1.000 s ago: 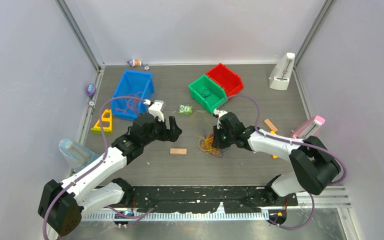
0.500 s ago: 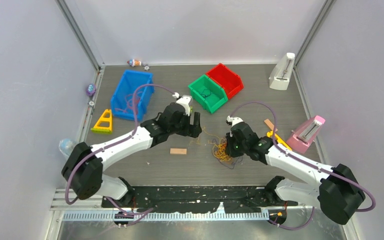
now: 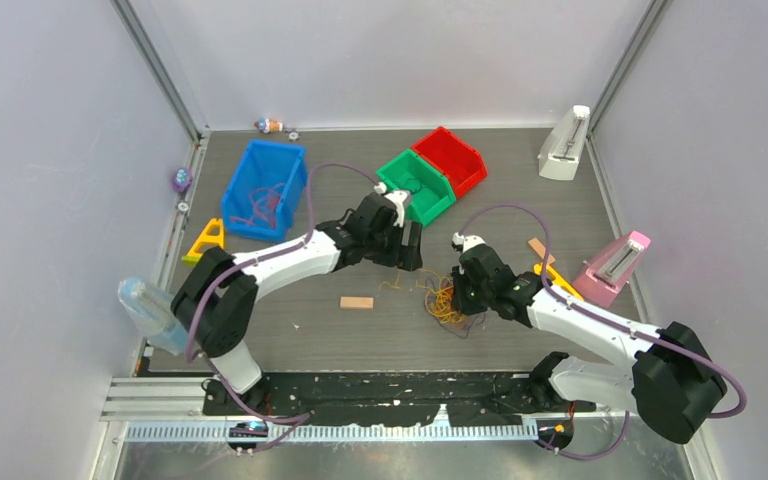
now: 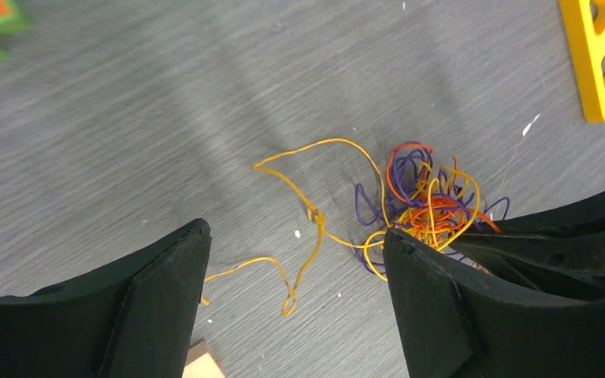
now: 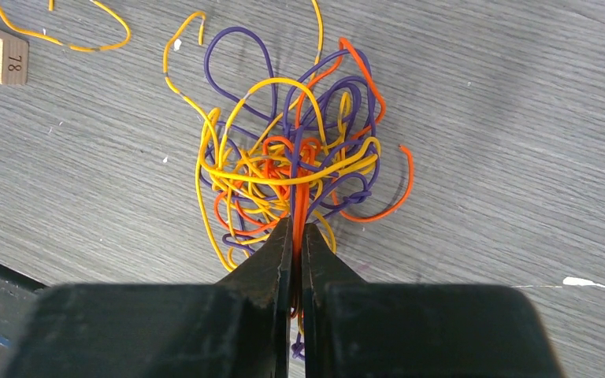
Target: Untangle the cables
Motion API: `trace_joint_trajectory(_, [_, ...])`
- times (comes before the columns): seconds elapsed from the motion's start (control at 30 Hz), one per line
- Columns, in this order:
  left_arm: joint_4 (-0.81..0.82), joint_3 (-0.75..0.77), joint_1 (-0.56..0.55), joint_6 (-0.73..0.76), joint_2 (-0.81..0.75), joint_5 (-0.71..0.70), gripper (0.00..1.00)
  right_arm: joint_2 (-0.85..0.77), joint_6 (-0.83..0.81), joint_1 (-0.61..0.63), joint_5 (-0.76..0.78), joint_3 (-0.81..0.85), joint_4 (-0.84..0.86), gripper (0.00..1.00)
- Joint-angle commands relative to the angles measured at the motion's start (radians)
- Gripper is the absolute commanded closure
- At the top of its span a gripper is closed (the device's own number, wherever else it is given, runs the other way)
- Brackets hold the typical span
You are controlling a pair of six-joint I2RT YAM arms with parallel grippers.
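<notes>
The cables (image 3: 444, 302) lie as a tangled bunch of orange, yellow and purple strands on the grey table, a little right of centre. My right gripper (image 3: 466, 296) is shut on orange strands at the right side of the bunch (image 5: 291, 169), its jaws (image 5: 293, 230) pinched together. One yellow strand (image 4: 313, 216) trails out of the bunch (image 4: 429, 206) to the left. My left gripper (image 3: 406, 252) hangs just above that strand, its jaws wide open (image 4: 295, 236) with nothing between them.
A small wooden block (image 3: 356, 302) lies left of the bunch. Green bin (image 3: 430, 205) and red bin (image 3: 465, 165) stand behind, and a blue bin (image 3: 238, 185) holding more strands at back left. Yellow pieces (image 3: 205, 240) (image 3: 552, 272), a pink stand (image 3: 615, 262) and a bottle (image 3: 150, 310) flank the table.
My left arm has swung right from the blue bin to the trailing yellow strand, staying open. My right gripper dragged the bunch slightly nearer and rightward, then stayed put.
</notes>
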Motion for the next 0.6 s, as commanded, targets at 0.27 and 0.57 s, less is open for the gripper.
trace_joint_trajectory(0.27, [-0.015, -0.003, 0.055, 0.018, -0.027, -0.143, 1.00, 0.031, 0.093, -0.036, 0.169, 0.039, -0.039, 0.79])
trace_joint_trajectory(0.57, [0.048, -0.312, 0.356, -0.038, -0.526, -0.099, 1.00, -0.124, 0.163, -0.360, 0.179, -0.057, -0.053, 0.29])
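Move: The loose end of the yellow cable lies beneath the open left fingers, about 5 cm below and 1 cm to the right. The tangle sits 8 cm right and 5 cm back of the left hand, and the wooden block 10 cm left and 5 cm back. The right hand still pinches strands from the tangle, whose middle is some 3 cm left and 2 cm ahead; the yellow triangle is about 17 cm right and 4 cm ahead. Down about 4 cm onto the loose yellow cable goes the left hand, its fingers shutting on it near the knot; then it sweeps some 13 cm left, rising well and easing forward, turning counter-clockwise, drawing the cable away from the tangle. The right hand first holds, then opens, letting go of its strands as it slides about 8 cm right and slightly forward, turning roughly 25 degrees clockwise. ##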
